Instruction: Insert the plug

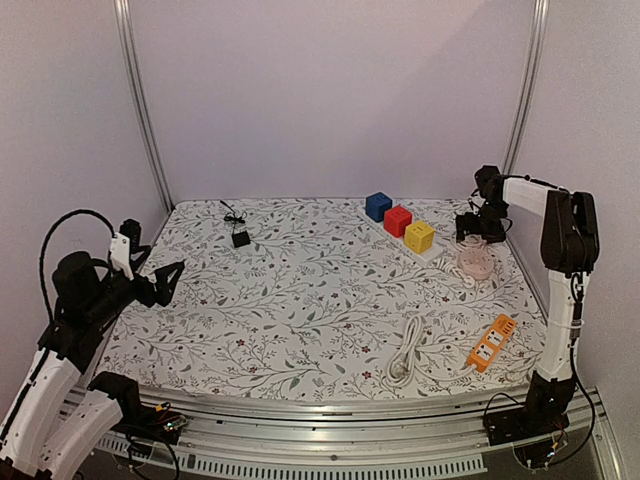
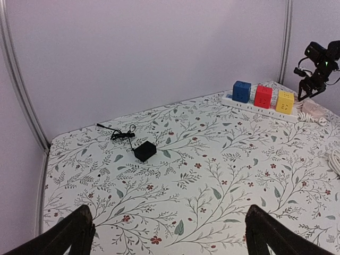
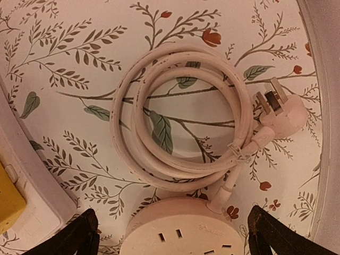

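Observation:
A black plug (image 1: 241, 238) with a thin black cord lies at the back left of the flowered cloth, seen ahead in the left wrist view as the black plug (image 2: 144, 151). My left gripper (image 1: 165, 280) hovers open near the left edge, its fingers (image 2: 79, 229) empty. My right gripper (image 1: 478, 228) hangs open over a pink round socket (image 3: 180, 228), whose coiled cord (image 3: 175, 122) ends in a pink pronged plug (image 3: 281, 114) lying flat. Nothing is between its fingers (image 3: 268, 234).
A white power strip (image 1: 430, 254) at the back right carries a blue cube (image 1: 378, 206), a red cube (image 1: 397, 220) and a yellow cube (image 1: 419, 236). An orange power strip (image 1: 493, 342) and a coiled white cable (image 1: 404, 358) lie near the front right.

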`<state>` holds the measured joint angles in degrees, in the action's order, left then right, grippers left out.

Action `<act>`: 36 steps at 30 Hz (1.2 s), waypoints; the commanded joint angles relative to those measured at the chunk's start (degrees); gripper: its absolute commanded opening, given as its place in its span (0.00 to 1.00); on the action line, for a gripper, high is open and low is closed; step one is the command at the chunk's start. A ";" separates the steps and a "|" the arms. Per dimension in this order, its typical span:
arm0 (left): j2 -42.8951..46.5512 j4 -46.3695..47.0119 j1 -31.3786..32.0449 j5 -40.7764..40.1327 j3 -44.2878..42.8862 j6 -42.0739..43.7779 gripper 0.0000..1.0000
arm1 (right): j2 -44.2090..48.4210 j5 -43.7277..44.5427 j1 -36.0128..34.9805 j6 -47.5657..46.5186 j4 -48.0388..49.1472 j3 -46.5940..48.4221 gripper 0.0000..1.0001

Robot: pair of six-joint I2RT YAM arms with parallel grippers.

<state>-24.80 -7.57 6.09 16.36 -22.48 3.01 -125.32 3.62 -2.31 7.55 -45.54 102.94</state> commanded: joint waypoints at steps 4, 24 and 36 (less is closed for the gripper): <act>-0.82 0.06 -0.69 0.48 0.67 0.54 0.99 | -6.06 0.68 -0.28 -5.17 -3.93 5.52 0.95; -91.81 -59.11 12.37 -26.68 -88.01 29.84 0.99 | -2.75 2.72 -0.29 -11.45 -4.81 1.47 0.94; -124.54 -54.58 9.38 -22.77 -121.46 33.94 0.99 | 11.68 2.19 -0.50 -7.82 -6.20 -5.79 0.94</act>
<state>-144.40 -61.63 17.23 -8.97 -135.98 35.48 -120.18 5.82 -2.37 -1.63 -50.26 99.96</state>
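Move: The black adapter lies about 33 cm ahead of the left hand, 8 cm to its right and 21 cm below; its bundled cord is some 7 cm beyond the adapter and 2 cm to the left of it. The round pink outlet sits nearly under the right hand, 1 cm ahead and 4 cm down. From the right hand its coiled cable is 8 cm ahead, its plug 8 cm ahead and 5 cm right, and the yellow cube 3 cm ahead and 11 cm left. Forward in a fast arc goes the left hand, rising some 6 cm, then swooping down, to end about 30 cm farther out, 7 cm right and 17 cm lower, just short of the black adapter. Its wrist rolls and tips until the open fingers point nearly straight down. The right hand, open, sinks about 3.5 cm towards the pink outlet with a slight counter-clockwise turn, then draws back 3 cm and rises clear. ##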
